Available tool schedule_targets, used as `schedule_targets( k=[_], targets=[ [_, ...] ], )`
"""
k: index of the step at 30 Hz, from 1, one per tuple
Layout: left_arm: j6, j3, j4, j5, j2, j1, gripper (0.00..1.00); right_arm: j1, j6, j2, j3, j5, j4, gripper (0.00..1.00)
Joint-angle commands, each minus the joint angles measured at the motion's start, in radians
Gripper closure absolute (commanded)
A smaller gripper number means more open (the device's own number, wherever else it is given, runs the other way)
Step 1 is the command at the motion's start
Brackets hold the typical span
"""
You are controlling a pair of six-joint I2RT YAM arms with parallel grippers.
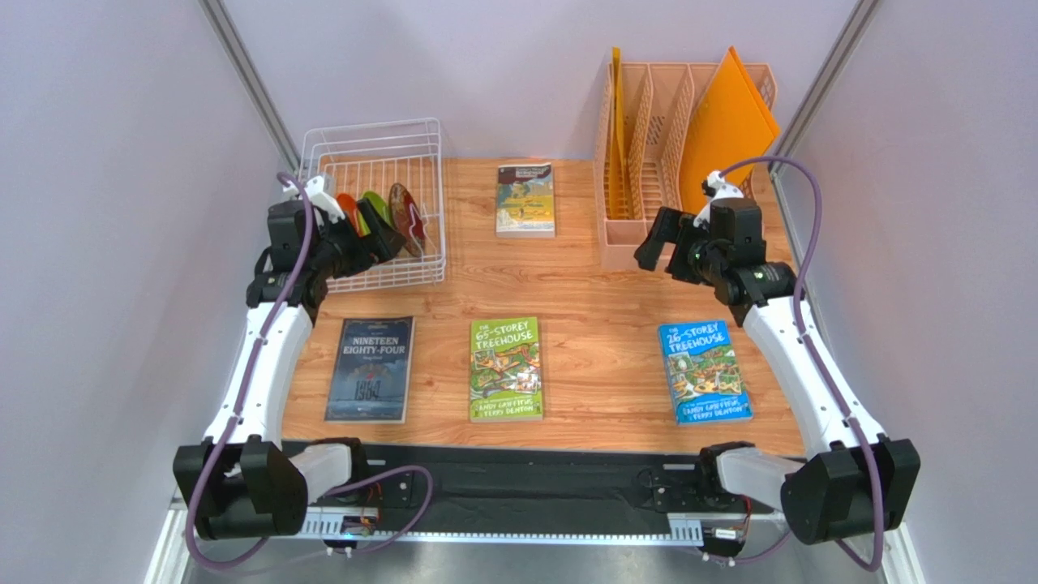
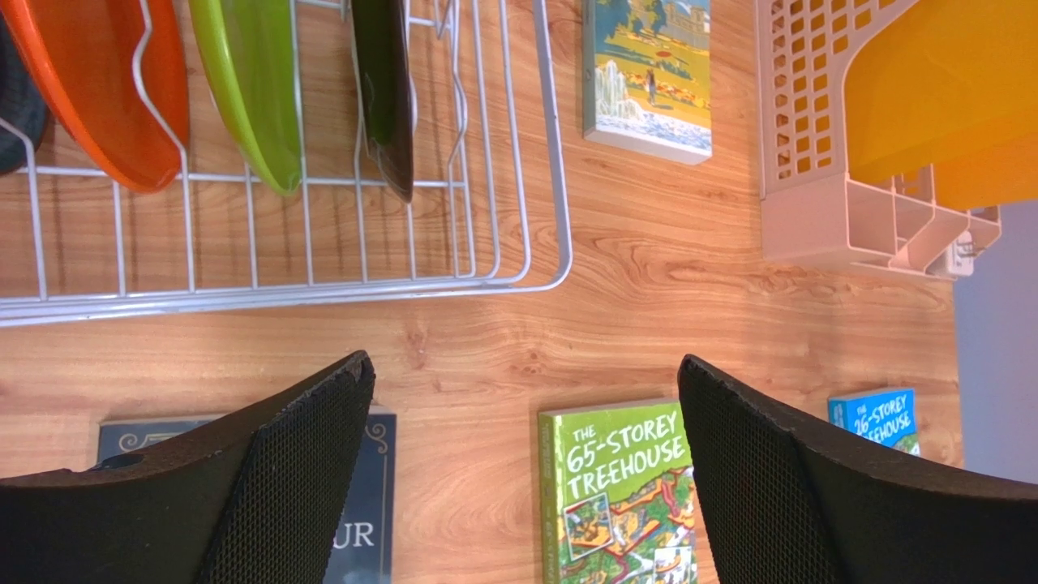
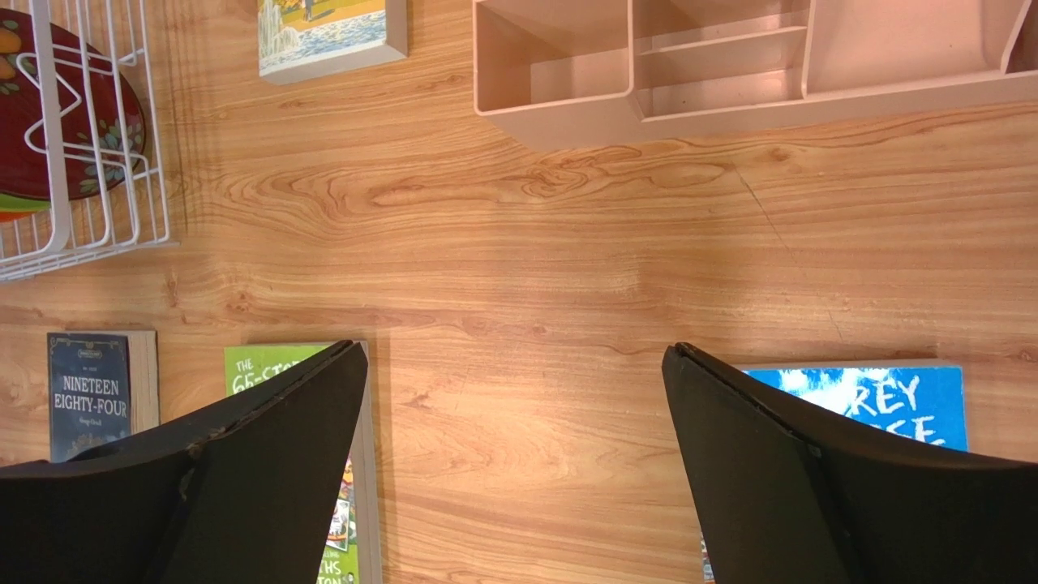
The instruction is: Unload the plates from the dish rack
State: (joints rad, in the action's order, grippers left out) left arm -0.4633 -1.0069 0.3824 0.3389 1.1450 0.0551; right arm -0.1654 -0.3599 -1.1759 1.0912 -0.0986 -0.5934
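The white wire dish rack (image 1: 427, 146) stands at the back left of the table. Plates stand on edge in it: an orange plate (image 1: 349, 213), a lime green plate (image 1: 377, 207) and a dark red floral plate (image 1: 409, 219). In the left wrist view I see the orange plate (image 2: 104, 85), the green plate (image 2: 250, 85), the dark plate edge-on (image 2: 384, 85) and a dark sliver of the teal plate (image 2: 12, 116). My left gripper (image 1: 380, 237) is open and empty at the rack's near side (image 2: 524, 377). My right gripper (image 1: 649, 247) is open and empty over bare wood (image 3: 512, 359).
A peach slotted organizer (image 1: 634, 231) with orange boards stands at the back right, close to my right gripper. A small book (image 1: 525, 198) lies between rack and organizer. Three books lie in front: Nineteen Eighty-Four (image 1: 370, 368), a green Treehouse book (image 1: 506, 368), a blue one (image 1: 704, 371).
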Motion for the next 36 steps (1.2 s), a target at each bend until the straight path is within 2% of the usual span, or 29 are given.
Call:
schedule_targets(
  k=[1,5,7,13,19,21,25,29,36],
  targets=[
    [0.025,-0.035,-0.034,0.029,0.013,0.009,0.0,0.0,0.026,-0.025,0.033,-0.012,0.073,0.0],
    [0.003,-0.022,-0.131,0.216,0.074,0.029,0.0,0.0,0.03,-0.06,0.052,-0.015,0.083,0.0],
    [-0.012,-0.042,-0.134,0.252,0.142,0.057,0.0,0.001,0.036,-0.071,0.061,-0.004,0.073,0.0],
    [0.063,-0.055,-0.212,0.095,0.202,0.049,0.0,0.0,0.042,-0.114,0.068,-0.012,0.069,0.0],
    [0.094,-0.058,-0.313,-0.064,0.228,0.025,0.08,0.001,0.044,-0.146,0.049,-0.016,0.096,0.0],
    [0.103,-0.064,-0.344,-0.116,0.246,0.014,0.14,0.0,0.044,-0.165,0.059,-0.021,0.098,0.0],
    [0.117,-0.079,-0.378,-0.169,0.291,-0.011,0.38,0.001,0.039,-0.209,0.072,-0.039,0.096,0.0],
    [0.138,-0.09,-0.454,-0.227,0.337,-0.044,0.36,0.0,0.039,-0.231,0.072,-0.052,0.112,0.0],
    [0.172,-0.133,-0.49,-0.321,0.441,-0.089,0.37,0.0,0.03,-0.26,0.076,-0.076,0.126,0.0]
  ],
)
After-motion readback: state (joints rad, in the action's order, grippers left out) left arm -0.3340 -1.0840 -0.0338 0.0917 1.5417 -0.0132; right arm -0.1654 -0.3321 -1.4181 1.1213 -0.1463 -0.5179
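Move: The dark floral plate, the rightmost in the white rack, stands about 14 cm ahead of the left hand, barely 1 cm to its left, its middle some 12 cm lower. The green plate is about 6 cm left of it, the orange one another 5 cm beyond; the yellow-blue book lies about 27 cm ahead of the hand and 22 cm right, on the table. From the right hand the floral plate is roughly 16 cm ahead, 48 cm left and 10 cm lower. Towards the floral plate the left hand reaches some 12 cm forward over the rack, sinking nearly 5 cm and, after a slight swing right, easing left; its left side rolls up 10-15 degrees and the fingers narrow to about two-thirds open, one tip to either side of the plate's line, no touch visible. The empty right hand sinks 5-6 cm and edges forward, staying wide open, fingertips tipping further down. ##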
